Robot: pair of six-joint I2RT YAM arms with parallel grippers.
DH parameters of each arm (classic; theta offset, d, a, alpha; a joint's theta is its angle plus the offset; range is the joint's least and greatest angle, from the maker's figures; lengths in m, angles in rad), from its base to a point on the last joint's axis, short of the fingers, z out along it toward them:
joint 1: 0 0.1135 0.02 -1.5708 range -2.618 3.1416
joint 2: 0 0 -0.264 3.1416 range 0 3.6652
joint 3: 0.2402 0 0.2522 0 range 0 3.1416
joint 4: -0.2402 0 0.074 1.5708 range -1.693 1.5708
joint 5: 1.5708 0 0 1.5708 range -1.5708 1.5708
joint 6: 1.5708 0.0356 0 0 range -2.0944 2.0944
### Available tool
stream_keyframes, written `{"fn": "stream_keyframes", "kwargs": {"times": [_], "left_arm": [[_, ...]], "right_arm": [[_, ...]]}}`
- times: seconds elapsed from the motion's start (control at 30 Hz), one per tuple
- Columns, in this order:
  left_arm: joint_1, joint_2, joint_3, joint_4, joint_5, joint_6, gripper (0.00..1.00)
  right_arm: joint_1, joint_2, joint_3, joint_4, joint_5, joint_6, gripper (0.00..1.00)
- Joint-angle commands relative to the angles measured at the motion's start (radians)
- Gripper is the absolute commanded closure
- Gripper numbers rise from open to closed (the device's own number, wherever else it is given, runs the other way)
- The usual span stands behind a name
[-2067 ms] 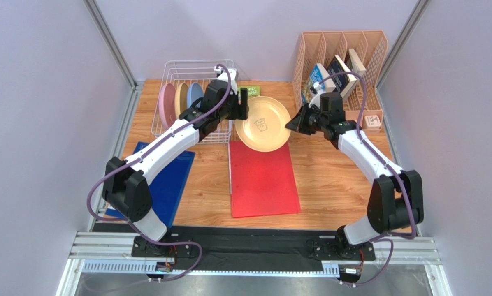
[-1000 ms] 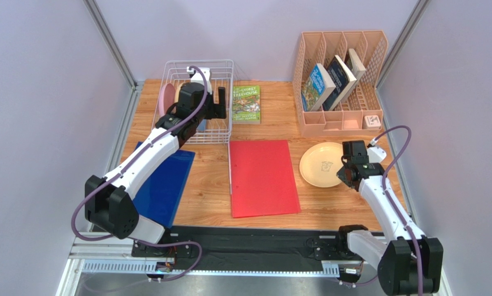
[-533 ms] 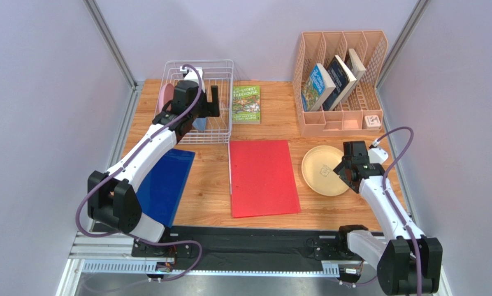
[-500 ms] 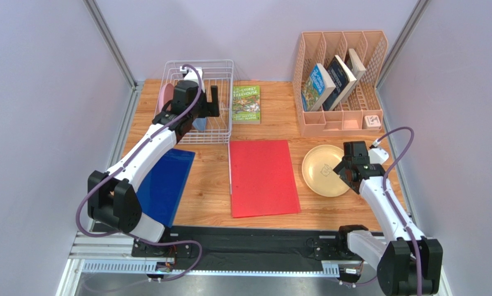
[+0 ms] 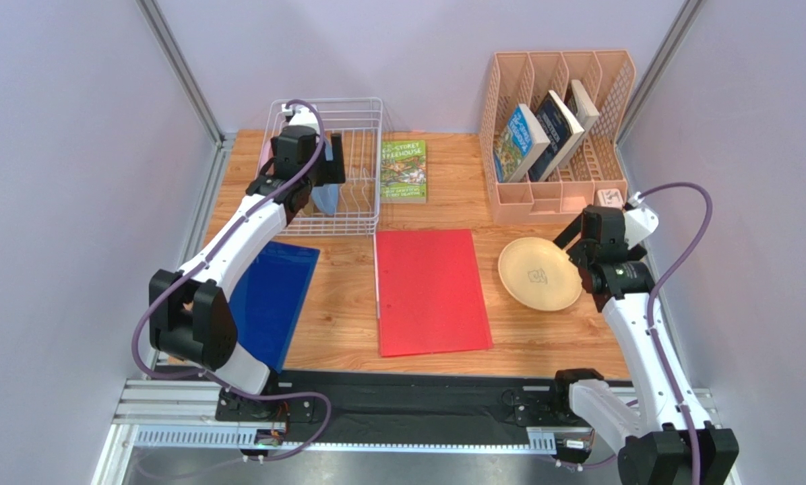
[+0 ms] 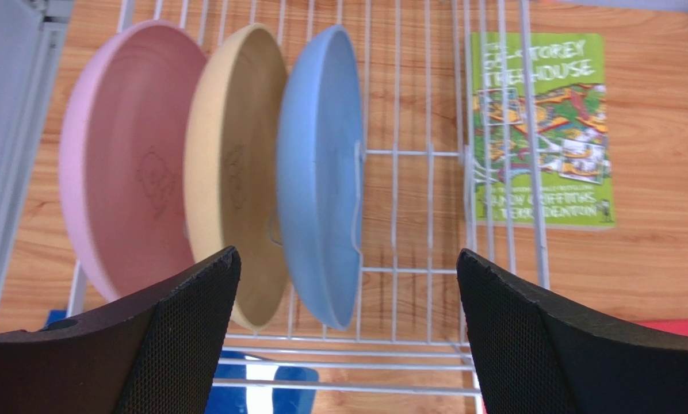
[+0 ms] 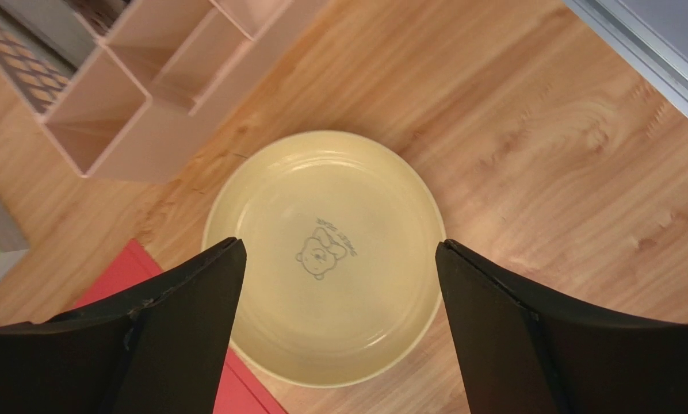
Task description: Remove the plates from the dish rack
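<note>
Three plates stand on edge in the white wire dish rack [image 6: 425, 155]: pink [image 6: 123, 172], pale yellow [image 6: 231, 164] and light blue [image 6: 321, 172]. My left gripper [image 6: 347, 255] hangs open above them, its fingers apart on either side of the yellow and blue plates and touching neither. From above, the left gripper [image 5: 314, 162] sits over the dish rack [image 5: 361, 116]. Another pale yellow plate [image 7: 326, 259] lies flat on the table at the right [image 5: 539, 273]. My right gripper [image 7: 339, 246] is open above it, holding nothing.
A peach slotted organizer [image 5: 559, 121] with books stands at the back right. A green book [image 5: 403, 170] lies beside the rack. A red folder [image 5: 429, 291] lies mid-table, just short of the flat plate's left edge. A blue folder [image 5: 270, 303] lies at the left.
My right gripper opened, let go of the yellow plate on the table and lifted away toward the back right. My left gripper moved left over the rack, staying open.
</note>
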Motion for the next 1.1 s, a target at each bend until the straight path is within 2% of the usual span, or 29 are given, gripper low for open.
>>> {"fn": "stream_keyframes", "kwargs": {"times": [0.0, 0.07, 0.13, 0.27, 0.37, 0.47, 0.5, 0.53, 0.67, 0.7, 0.8, 0.9, 1.07], "left_arm": [[0.008, 0.037, 0.051, 0.028, -0.102, 0.051, 0.02], [0.008, 0.063, 0.074, 0.030, -0.110, 0.051, 0.06], [0.008, 0.089, 0.097, 0.026, -0.108, 0.048, 0.13], [0.007, 0.105, 0.100, 0.039, -0.108, 0.021, 0.16], [0.007, 0.115, 0.096, 0.062, -0.111, 0.025, 0.25], [0.007, 0.160, 0.123, 0.046, -0.146, 0.040, 0.37], [0.005, 0.183, 0.134, 0.046, -0.154, 0.046, 0.47], [0.004, 0.193, 0.137, 0.052, -0.168, 0.065, 0.51], [-0.025, 0.244, 0.165, 0.059, -0.316, 0.117, 0.65], [-0.032, 0.255, 0.169, 0.062, -0.341, 0.128, 0.72], [-0.062, 0.267, 0.160, 0.101, -0.429, 0.200, 0.83], [-0.096, 0.279, 0.157, 0.140, -0.513, 0.235, 0.98], [-0.151, 0.316, 0.166, 0.246, -0.668, 0.342, 1.00]], "right_arm": [[-0.001, 0.021, 0.073, 0.127, -0.051, -0.100, 0.13], [-0.002, 0.043, 0.076, 0.154, -0.059, -0.117, 0.13], [-0.002, 0.061, 0.079, 0.170, -0.071, -0.134, 0.13], [-0.001, 0.118, 0.066, 0.192, -0.099, -0.140, 0.13], [-0.001, 0.158, 0.056, 0.210, -0.143, -0.137, 0.13], [-0.002, 0.196, 0.064, 0.217, -0.177, -0.136, 0.13], [-0.002, 0.205, 0.067, 0.220, -0.185, -0.137, 0.14], [-0.001, 0.217, 0.072, 0.223, -0.189, -0.139, 0.14], [-0.001, 0.241, 0.092, 0.229, -0.206, -0.154, 0.14], [-0.002, 0.245, 0.095, 0.230, -0.206, -0.157, 0.14], [-0.002, 0.254, 0.101, 0.236, -0.208, -0.166, 0.14], [-0.002, 0.268, 0.106, 0.240, -0.214, -0.171, 0.14], [-0.001, 0.287, 0.110, 0.243, -0.226, -0.172, 0.14]]}}
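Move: The blue plate stands in the dish rack about 5 cm ahead of the left hand, 2 cm to its left and some 11 cm below. The cream plate is 5 cm further left, the pink one 10 cm further left, both level with the blue one. From the right hand, the blue plate is about 62 cm left, 24 cm ahead and 5 cm lower. The laid-down plate lies level with the right hand, 10 cm left and 14 cm below; the file rack is 28 cm straight ahead, 4 cm lower. Reach the open left gripper forward and down about 5 cm each to the blue plate's near upper rim, closing as you go; finish by shifting left, rolling the hand's left side up some 25 degrees, and pinch the rim. Bring the empty right gripper, kept open, forward towards the file rack and a little left, rising briefly before sinking, turning slightly counter-clockwise. ##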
